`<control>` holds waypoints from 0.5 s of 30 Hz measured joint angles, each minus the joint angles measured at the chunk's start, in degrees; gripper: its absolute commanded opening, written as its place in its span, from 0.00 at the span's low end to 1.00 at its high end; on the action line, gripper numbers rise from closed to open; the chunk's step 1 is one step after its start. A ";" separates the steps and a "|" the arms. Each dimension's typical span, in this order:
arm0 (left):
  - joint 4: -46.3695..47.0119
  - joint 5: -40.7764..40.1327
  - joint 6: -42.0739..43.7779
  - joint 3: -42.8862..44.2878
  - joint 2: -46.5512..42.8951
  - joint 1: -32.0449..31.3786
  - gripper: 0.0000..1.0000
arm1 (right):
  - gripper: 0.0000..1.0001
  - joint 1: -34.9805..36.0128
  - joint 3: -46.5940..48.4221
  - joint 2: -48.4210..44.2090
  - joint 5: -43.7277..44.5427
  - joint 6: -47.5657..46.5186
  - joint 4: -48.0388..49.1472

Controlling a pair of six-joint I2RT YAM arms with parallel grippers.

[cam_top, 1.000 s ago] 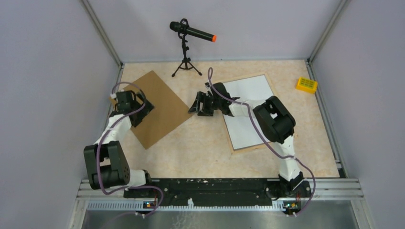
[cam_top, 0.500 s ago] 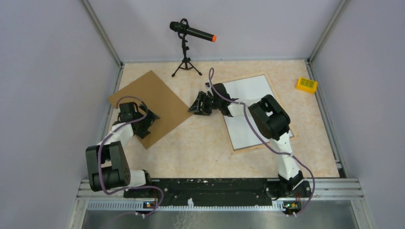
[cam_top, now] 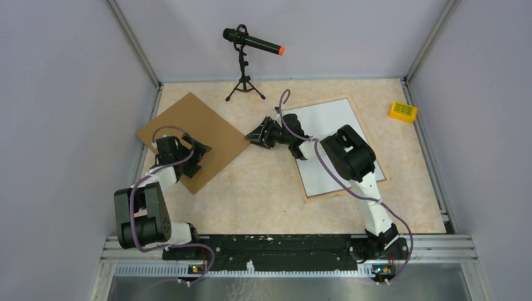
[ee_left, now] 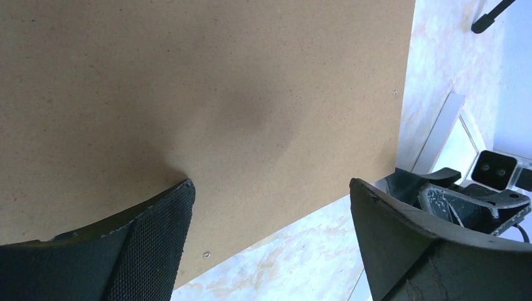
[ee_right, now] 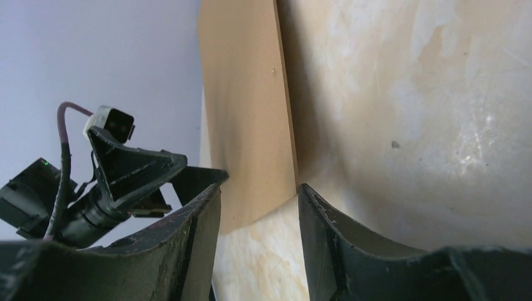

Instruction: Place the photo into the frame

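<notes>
The frame [cam_top: 345, 190], pale wood, lies flat at centre right. A white sheet [cam_top: 332, 113] fills it; no picture side shows, so I cannot tell if it is the photo. My right gripper [cam_top: 260, 133] hovers low just left of the frame's left corner, its jaws partly apart with the brown board's right corner between them [ee_right: 260, 188]. The plain brown backing board [cam_top: 191, 139] lies at the left. My left gripper [cam_top: 196, 157] hangs over the board's near right edge, wide open and empty [ee_left: 271, 185]. The left wrist view has the board [ee_left: 207, 88] filling most of the picture.
A microphone on a small tripod [cam_top: 244, 63] stands at the back. A yellow block [cam_top: 402, 111] lies at the far right by the wall. Grey walls close in three sides. A metal rail [cam_top: 288, 248] carrying the arm bases runs along the near edge.
My left gripper has come down a little over the board, and the board has shifted slightly. My right gripper's jaws have narrowed and edged left.
</notes>
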 measured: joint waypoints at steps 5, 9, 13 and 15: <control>1.77 0.28 0.04 -0.22 0.28 0.17 0.98 | 0.44 1.09 0.02 3.61 5.09 4.59 6.29; 1.95 0.87 0.13 -0.26 0.37 0.44 0.98 | 0.34 3.74 1.73 6.54 10.45 7.65 11.56; 1.99 1.16 0.50 -0.33 0.37 0.46 0.98 | 0.18 5.49 1.77 7.10 15.78 8.68 13.40; 2.08 1.36 0.72 -0.31 0.37 0.46 0.98 | 0.04 5.86 1.77 7.23 17.51 9.16 13.66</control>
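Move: The right hand is at the backing board's right-hand corner, roughly 2 cm to its left and level fore and aft. The board's middle lies some 20 cm to its left. The frame, with the photo in it, is centred about 27 cm to its right and 3 cm back, and the tripod stands around 15 cm ahead, 2 cm left. From the left hand, spread low over the board, the board's middle is about 5 cm ahead and 3 cm left. The backing board's corner comes between the right fingers as they close from half open to about a fifth. The right hand slides in about 3.5 cm to the left and a little forward, dipping a centimetre, and swings roughly 15 degrees clockwise. The left hand stays put, fingers wide, its fingertips resting on the board. ##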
